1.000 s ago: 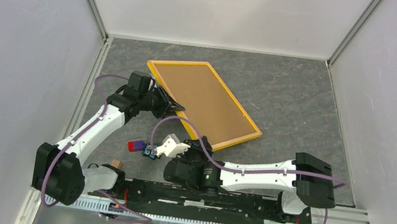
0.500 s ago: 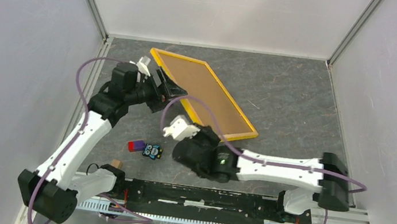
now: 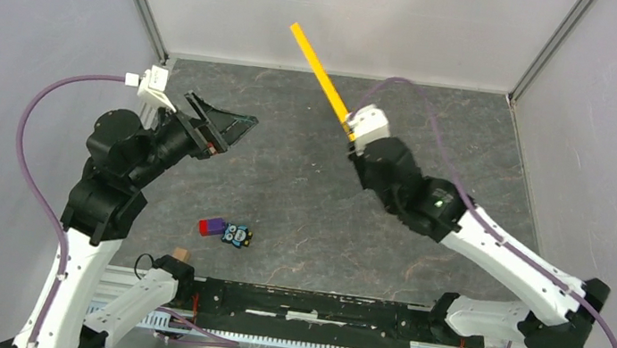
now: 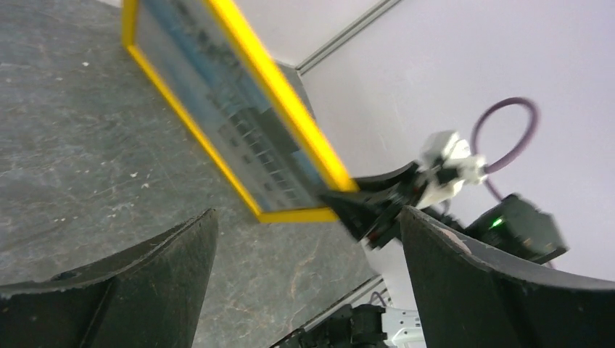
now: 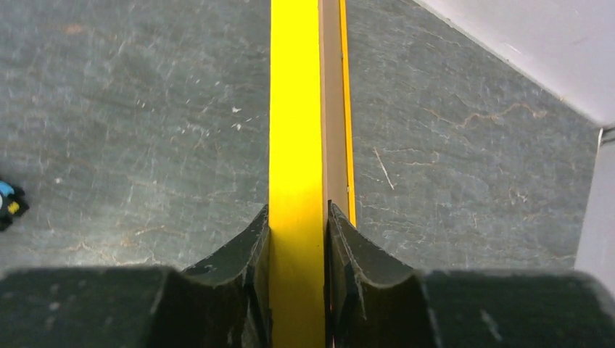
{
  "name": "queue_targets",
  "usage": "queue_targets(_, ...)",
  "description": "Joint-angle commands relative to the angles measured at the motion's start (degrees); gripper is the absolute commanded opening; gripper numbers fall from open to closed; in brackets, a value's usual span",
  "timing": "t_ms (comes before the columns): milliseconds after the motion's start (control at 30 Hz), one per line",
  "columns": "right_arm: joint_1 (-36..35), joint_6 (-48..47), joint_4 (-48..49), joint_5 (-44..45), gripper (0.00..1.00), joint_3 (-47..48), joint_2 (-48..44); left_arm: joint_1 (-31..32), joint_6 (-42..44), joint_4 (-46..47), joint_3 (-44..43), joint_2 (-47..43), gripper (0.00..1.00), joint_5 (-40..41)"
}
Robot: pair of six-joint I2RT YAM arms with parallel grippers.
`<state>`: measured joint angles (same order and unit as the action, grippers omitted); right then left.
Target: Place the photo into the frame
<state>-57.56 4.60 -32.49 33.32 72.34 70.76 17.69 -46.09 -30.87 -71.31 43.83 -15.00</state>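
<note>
My right gripper is shut on one edge of the frame and holds it upright in the air, edge-on to the top camera. In the right wrist view the gripper pinches the frame's yellow border, with a strip of brown backing beside it. In the left wrist view the frame shows its front, with the photo of a building under blue sky inside it. My left gripper is open and empty, raised to the left of the frame, and apart from it.
A purple-and-red block, a small blue owl toy and a wooden block lie near the left arm's base. White enclosure walls stand close at the back and both sides of the grey table.
The frame has gone from lying flat, brown back up, to held upright in the air by my right gripper, further back. My left gripper has left the frame's edge, risen and drawn back left.
</note>
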Motion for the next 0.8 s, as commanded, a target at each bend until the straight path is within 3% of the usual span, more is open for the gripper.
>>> queue_targets(0, 12.2, 11.2, 3.1, -12.3, 0.0, 0.1, -6.4, -0.1, 3.1, -2.5, 2.2, 1.7, 1.0, 2.4)
queue_targets(467, 71.8, 11.1, 12.5, -56.1, 0.0, -23.4, -12.3, -0.1, 1.0, 0.0, 7.9, 2.0, 0.99, -1.0)
queue_targets(767, 85.0, 11.1, 20.4, -54.8, 0.0, -35.6, -11.2, -0.1, 0.5, 3.6, 9.5, 6.5, 0.96, -8.8)
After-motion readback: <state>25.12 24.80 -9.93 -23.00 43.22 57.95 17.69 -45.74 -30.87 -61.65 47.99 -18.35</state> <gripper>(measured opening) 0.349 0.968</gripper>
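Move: The right gripper holds the framed photo by its near top corner. The frame's middle lies about 16 cm ahead of this hand, 9 cm left and 13 cm below; the bare table it is taken over lies roughly 20 cm ahead, 20 cm right and 26 cm down. The owl is some 12 cm back and 23 cm left at table height. From the empty left hand, the frame's middle is about 21 cm ahead, 13 cm right and 27 cm below. Swing the held frame about 30 cm to the right with the right gripper, going forward on the way and easing back a little late, rising slightly first and then sinking below the start. Roll the hand's left side up some 45 degrees while turning it clockwise, keeping the pinch. Lower the open left gripper about 9 cm. ##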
